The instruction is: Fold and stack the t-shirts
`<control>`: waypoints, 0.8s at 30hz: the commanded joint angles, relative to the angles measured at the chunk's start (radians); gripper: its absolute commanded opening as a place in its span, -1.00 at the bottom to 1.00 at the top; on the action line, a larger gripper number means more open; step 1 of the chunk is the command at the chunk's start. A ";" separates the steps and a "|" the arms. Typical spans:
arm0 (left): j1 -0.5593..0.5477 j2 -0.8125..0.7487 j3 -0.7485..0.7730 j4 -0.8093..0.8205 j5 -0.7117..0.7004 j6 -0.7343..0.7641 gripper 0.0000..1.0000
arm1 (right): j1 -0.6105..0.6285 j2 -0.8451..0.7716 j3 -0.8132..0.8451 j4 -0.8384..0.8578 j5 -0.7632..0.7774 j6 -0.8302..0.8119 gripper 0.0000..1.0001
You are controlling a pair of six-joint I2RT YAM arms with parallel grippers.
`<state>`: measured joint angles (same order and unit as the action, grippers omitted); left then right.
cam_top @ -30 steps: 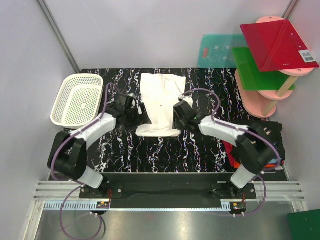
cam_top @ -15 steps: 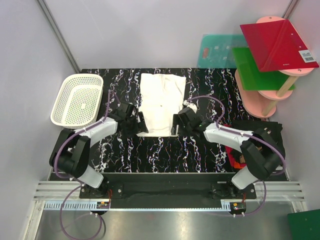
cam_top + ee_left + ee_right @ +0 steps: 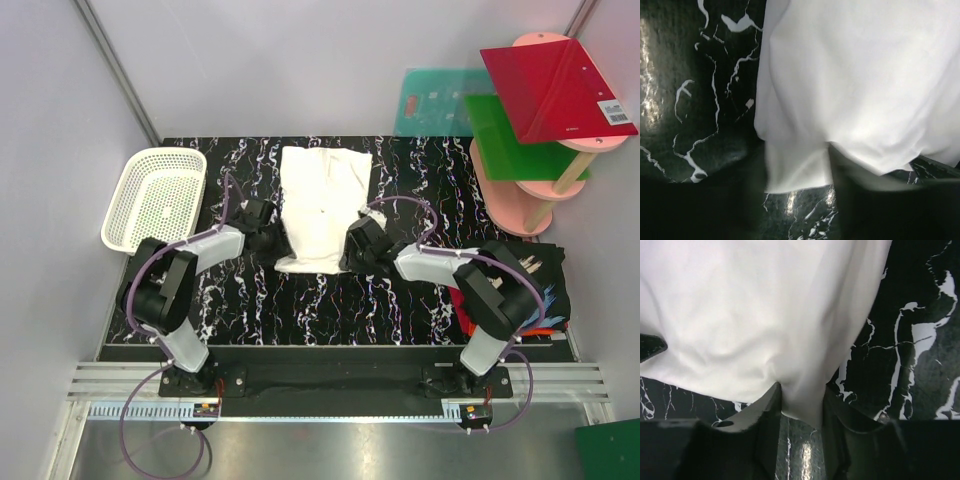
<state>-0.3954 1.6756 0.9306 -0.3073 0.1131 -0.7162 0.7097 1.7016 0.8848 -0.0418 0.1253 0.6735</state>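
Note:
A white t-shirt (image 3: pixel 322 205), folded into a tall rectangle, lies on the black marbled table (image 3: pixel 330 310). My left gripper (image 3: pixel 277 243) sits low at its near left corner and my right gripper (image 3: pixel 351 250) at its near right corner. In the left wrist view the cloth corner (image 3: pixel 795 170) lies between the spread fingers of the left gripper (image 3: pixel 797 167). In the right wrist view the right gripper (image 3: pixel 801 401) is open with a bunched fold of cloth (image 3: pixel 802 385) filling the gap. A black t-shirt (image 3: pixel 535 268) and a red-orange one (image 3: pixel 466 306) are heaped at the table's right edge.
A white mesh basket (image 3: pixel 155 200) stands at the table's left edge. A pink shelf stand (image 3: pixel 530 190) with red, green and teal boards rises at the back right. Grey walls close in on three sides.
Both grippers came down onto the shirt's near corners. Their jaws widened and have since narrowed around the cloth.

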 commanded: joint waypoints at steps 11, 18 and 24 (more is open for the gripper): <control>-0.011 -0.025 -0.137 0.010 0.086 -0.019 -1.00 | 0.007 -0.087 -0.085 0.014 -0.161 0.049 -1.00; -0.120 -0.236 -0.289 -0.038 0.086 -0.077 -1.00 | 0.028 -0.243 -0.168 -0.096 -0.236 0.049 -1.00; -0.177 -0.431 -0.207 -0.223 -0.003 -0.074 -1.00 | 0.036 -0.391 -0.185 -0.158 -0.195 0.011 -1.00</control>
<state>-0.5568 1.3739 0.6552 -0.3634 0.1875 -0.7948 0.7425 1.4010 0.6876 -0.1566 -0.0998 0.7128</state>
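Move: The white t-shirt's near-left corner lies between the half-closed left fingers, some 1 cm below their hand point. Its near-right corner lies likewise in the right fingers' gap, about 18 cm to the left hand's right and level with it. From the left hand, the shirt's far edge is roughly 34 cm ahead and 11 cm to the right; the white basket stands about 18 cm ahead and 38 cm to the left. Sink both grippers not quite 1 cm, shut the fingers to pinch the two near corners of the white t-shirt, then drag the shirt straight back towards the table's near edge, speeding up: left hand about 11 cm, right about 9 cm. Lift the right hand some 3 cm during the pull, the left only about 1 cm near its end; keep both pinches shut. ##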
